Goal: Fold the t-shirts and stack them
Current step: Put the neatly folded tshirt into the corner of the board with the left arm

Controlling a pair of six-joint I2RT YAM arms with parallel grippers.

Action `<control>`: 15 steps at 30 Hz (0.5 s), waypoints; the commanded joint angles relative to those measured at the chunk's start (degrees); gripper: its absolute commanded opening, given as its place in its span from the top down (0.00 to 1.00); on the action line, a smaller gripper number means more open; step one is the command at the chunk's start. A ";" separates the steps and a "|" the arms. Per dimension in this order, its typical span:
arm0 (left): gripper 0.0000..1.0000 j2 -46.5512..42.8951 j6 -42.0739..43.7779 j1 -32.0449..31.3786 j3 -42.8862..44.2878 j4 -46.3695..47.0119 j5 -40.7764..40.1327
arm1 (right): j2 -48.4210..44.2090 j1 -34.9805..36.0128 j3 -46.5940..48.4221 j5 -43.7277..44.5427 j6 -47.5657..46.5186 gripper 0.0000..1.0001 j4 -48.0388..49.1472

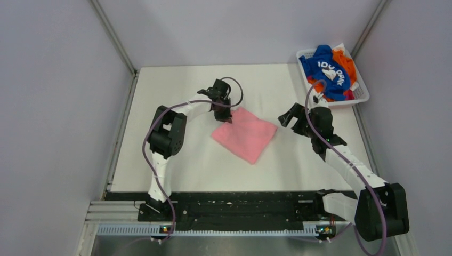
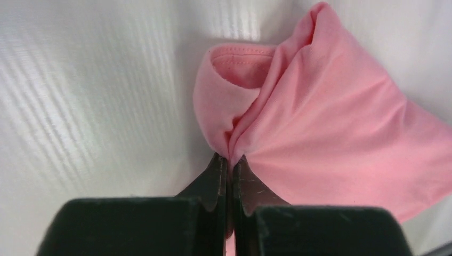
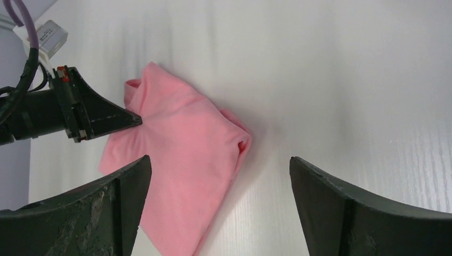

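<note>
A light pink t-shirt (image 1: 245, 133) lies folded into a rough square on the white table (image 1: 176, 154). My left gripper (image 1: 226, 118) is shut on the shirt's far left edge. In the left wrist view the cloth (image 2: 330, 122) bunches into the closed left gripper (image 2: 230, 159). My right gripper (image 1: 288, 116) hovers open just right of the shirt's right corner, holding nothing. Through the right wrist view, the pink shirt (image 3: 181, 149) spreads below the wide-open right gripper (image 3: 219, 159), and the left gripper (image 3: 136, 118) pinches its edge. A royal blue t-shirt (image 1: 328, 66) with white lettering and an orange t-shirt (image 1: 346, 61) lie crumpled in the basket.
The white slatted basket (image 1: 363, 92) stands at the table's far right corner, against the right wall. Grey walls enclose the table on the left, back and right. The black rail with both arm bases runs along the near edge.
</note>
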 commanded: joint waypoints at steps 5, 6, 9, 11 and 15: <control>1.00 -5.83 -2.27 8.09 -1.05 -3.17 -25.67 | -2.23 -0.32 0.10 6.12 -2.24 0.01 -0.04; 1.00 -5.97 -1.68 9.45 -0.85 -2.52 -28.38 | -2.35 -0.37 0.21 7.77 -2.29 0.01 -0.28; 1.00 -4.05 0.80 14.06 2.79 -2.19 -34.57 | -2.89 -0.34 0.32 11.55 -2.48 0.01 -0.96; 1.00 -1.98 3.00 17.44 6.94 -1.88 -34.68 | -3.34 -0.31 0.26 13.24 -3.15 0.01 -0.58; 1.00 3.33 9.57 23.23 15.65 -1.99 -36.13 | -4.33 -0.34 0.13 18.73 -4.26 0.01 -1.63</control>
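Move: Out at the board's far-left corner lies the place for the pink t-shirt: some 22 cm ahead of the left hand, 38 cm to its left and about 3 cm below. The hand already pinches the shirt by its edge; the shirt's middle is about 5 cm back, 6 cm to the right and 2 cm below. From the right hand the corner is roughly 30 cm ahead, 63 cm left and 13 cm lower. Sweeping left by about 24 cm and forward some 10 cm, the left hand keeps its pinch on the folded t-shirt and drags it towards the far-left corner, starting slowly, then going fast. It lifts slightly towards the end while the wrist turns about 30 degrees counter-clockwise and rolls its left side up. The open, empty right hand eases a few centimetres to the right, away from the shirt. ##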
